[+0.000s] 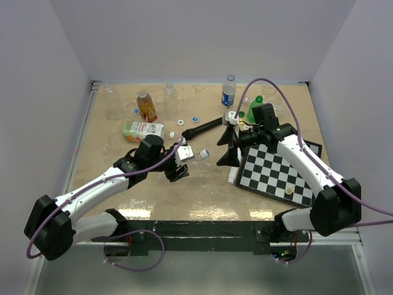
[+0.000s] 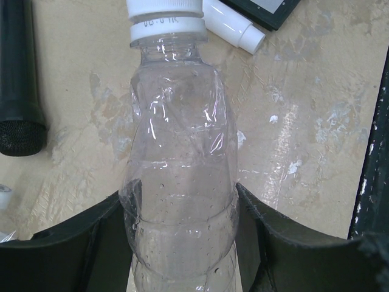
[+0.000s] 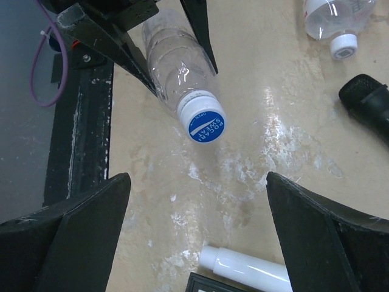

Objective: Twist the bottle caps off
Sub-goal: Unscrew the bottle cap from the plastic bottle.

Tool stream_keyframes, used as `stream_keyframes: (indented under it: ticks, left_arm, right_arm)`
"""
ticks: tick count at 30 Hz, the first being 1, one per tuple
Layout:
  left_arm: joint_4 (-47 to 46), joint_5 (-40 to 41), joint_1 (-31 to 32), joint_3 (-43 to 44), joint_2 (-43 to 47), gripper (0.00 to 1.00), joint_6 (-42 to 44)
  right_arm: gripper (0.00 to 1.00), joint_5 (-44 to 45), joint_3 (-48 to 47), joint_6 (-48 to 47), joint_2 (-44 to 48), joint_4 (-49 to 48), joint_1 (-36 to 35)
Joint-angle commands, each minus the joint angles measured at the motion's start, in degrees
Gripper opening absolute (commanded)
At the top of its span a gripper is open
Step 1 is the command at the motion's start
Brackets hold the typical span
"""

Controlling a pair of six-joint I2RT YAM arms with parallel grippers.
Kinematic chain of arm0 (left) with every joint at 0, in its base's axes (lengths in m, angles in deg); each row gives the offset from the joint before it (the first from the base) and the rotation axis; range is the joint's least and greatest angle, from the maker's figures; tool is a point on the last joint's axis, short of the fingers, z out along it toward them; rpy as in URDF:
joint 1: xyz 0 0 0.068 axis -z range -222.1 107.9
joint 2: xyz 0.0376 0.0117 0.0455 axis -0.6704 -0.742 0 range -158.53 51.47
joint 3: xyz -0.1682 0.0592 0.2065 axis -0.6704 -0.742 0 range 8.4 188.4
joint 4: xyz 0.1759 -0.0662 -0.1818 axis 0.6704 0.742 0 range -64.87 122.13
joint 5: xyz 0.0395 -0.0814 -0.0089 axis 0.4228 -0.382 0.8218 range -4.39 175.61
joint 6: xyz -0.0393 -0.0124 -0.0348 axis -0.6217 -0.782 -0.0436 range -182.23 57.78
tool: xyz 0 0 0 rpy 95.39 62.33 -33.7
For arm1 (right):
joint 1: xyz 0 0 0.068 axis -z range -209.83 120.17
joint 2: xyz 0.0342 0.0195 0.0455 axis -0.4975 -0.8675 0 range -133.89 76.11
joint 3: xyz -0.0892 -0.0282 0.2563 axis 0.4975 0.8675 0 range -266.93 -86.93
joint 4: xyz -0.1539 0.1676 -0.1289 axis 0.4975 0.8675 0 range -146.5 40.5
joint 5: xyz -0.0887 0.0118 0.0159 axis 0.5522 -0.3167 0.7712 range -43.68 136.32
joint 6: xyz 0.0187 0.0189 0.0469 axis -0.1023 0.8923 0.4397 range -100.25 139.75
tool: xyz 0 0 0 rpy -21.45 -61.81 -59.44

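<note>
My left gripper (image 1: pixel 183 160) is shut on a clear, crumpled bottle (image 1: pixel 189 153) and holds it lying level above the table. Its fingers (image 2: pixel 97 237) press the bottle's body (image 2: pixel 179 152) from both sides. The bottle cap (image 2: pixel 164 11) sits on the neck; it has white sides and a blue top (image 3: pixel 206 125). That cap (image 1: pixel 204 153) points toward my right gripper (image 1: pixel 225 149). My right gripper (image 3: pixel 200 210) stands wide open a short way in front of the cap, touching nothing.
A white tube (image 3: pixel 249 267) and a chessboard (image 1: pixel 279 169) lie under the right gripper. A black microphone (image 1: pixel 202 129) lies behind. Another capped bottle (image 3: pixel 337 18) lies nearby. Several bottles, including an amber one (image 1: pixel 146 106), and loose caps (image 1: pixel 195 118) stand at the back.
</note>
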Motion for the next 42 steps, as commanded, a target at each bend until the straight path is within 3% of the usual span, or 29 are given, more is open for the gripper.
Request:
stream_keyframes:
  ticks: [1, 7, 16, 33, 37, 42]
  left_arm:
    - [-1.2, 0.3, -0.3, 0.6, 0.8, 0.11, -0.7]
    - [-1.2, 1.2, -0.2, 0.6, 0.9, 0.11, -0.7]
    - [-1.4, 2.0, -0.2, 0.6, 0.6, 0.11, -0.6]
    - [-1.3, 2.1, -0.2, 0.6, 0.7, 0.11, -0.7]
    - [-1.3, 2.0, -0.3, 0.7, 0.7, 0.11, -0.7]
    - [-1.3, 1.9, -0.3, 0.6, 0.7, 0.11, -0.6]
  right_arm:
    - [0.98, -3.0, -4.1, 3.2, -1.4, -0.3, 0.1]
    - [0.98, -0.8, -10.5, 3.6, -7.4, 5.5, 0.1]
    - [0.98, -1.0, -11.2, 8.6, -9.3, 2.3, 0.0]
    - [0.81, -1.6, -13.9, 11.8, -13.5, 1.0, -5.9]
    - [0.69, -2.4, -14.1, 11.5, -13.6, 1.0, -5.9]
    - [0.40, -3.5, -14.5, 10.3, -14.5, 1.8, -5.9]
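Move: The white-capped clear bottle is still gripped in my left hand, and its cap sits about 5 cm ahead, 8 cm to the right and 3 cm above that hand. From my open right hand, the cap is some 6 cm to the left, about level fore and aft, and 2 cm lower. On the table nearly 20 cm below my right hand, the white tube's middle lies about 7 cm ahead and 6 cm right, the microphone's 20 cm ahead and 6 cm left. I bring my right hand back for another grip on the cap: first nearly 3 cm forward, then left and slightly back until the fingers straddle it, about 5 cm farther left in all. The wrist rolls some 15 degrees, its forward side dipping, while the wide-open fingers close to about half. My left hand keeps the bottle almost still. ##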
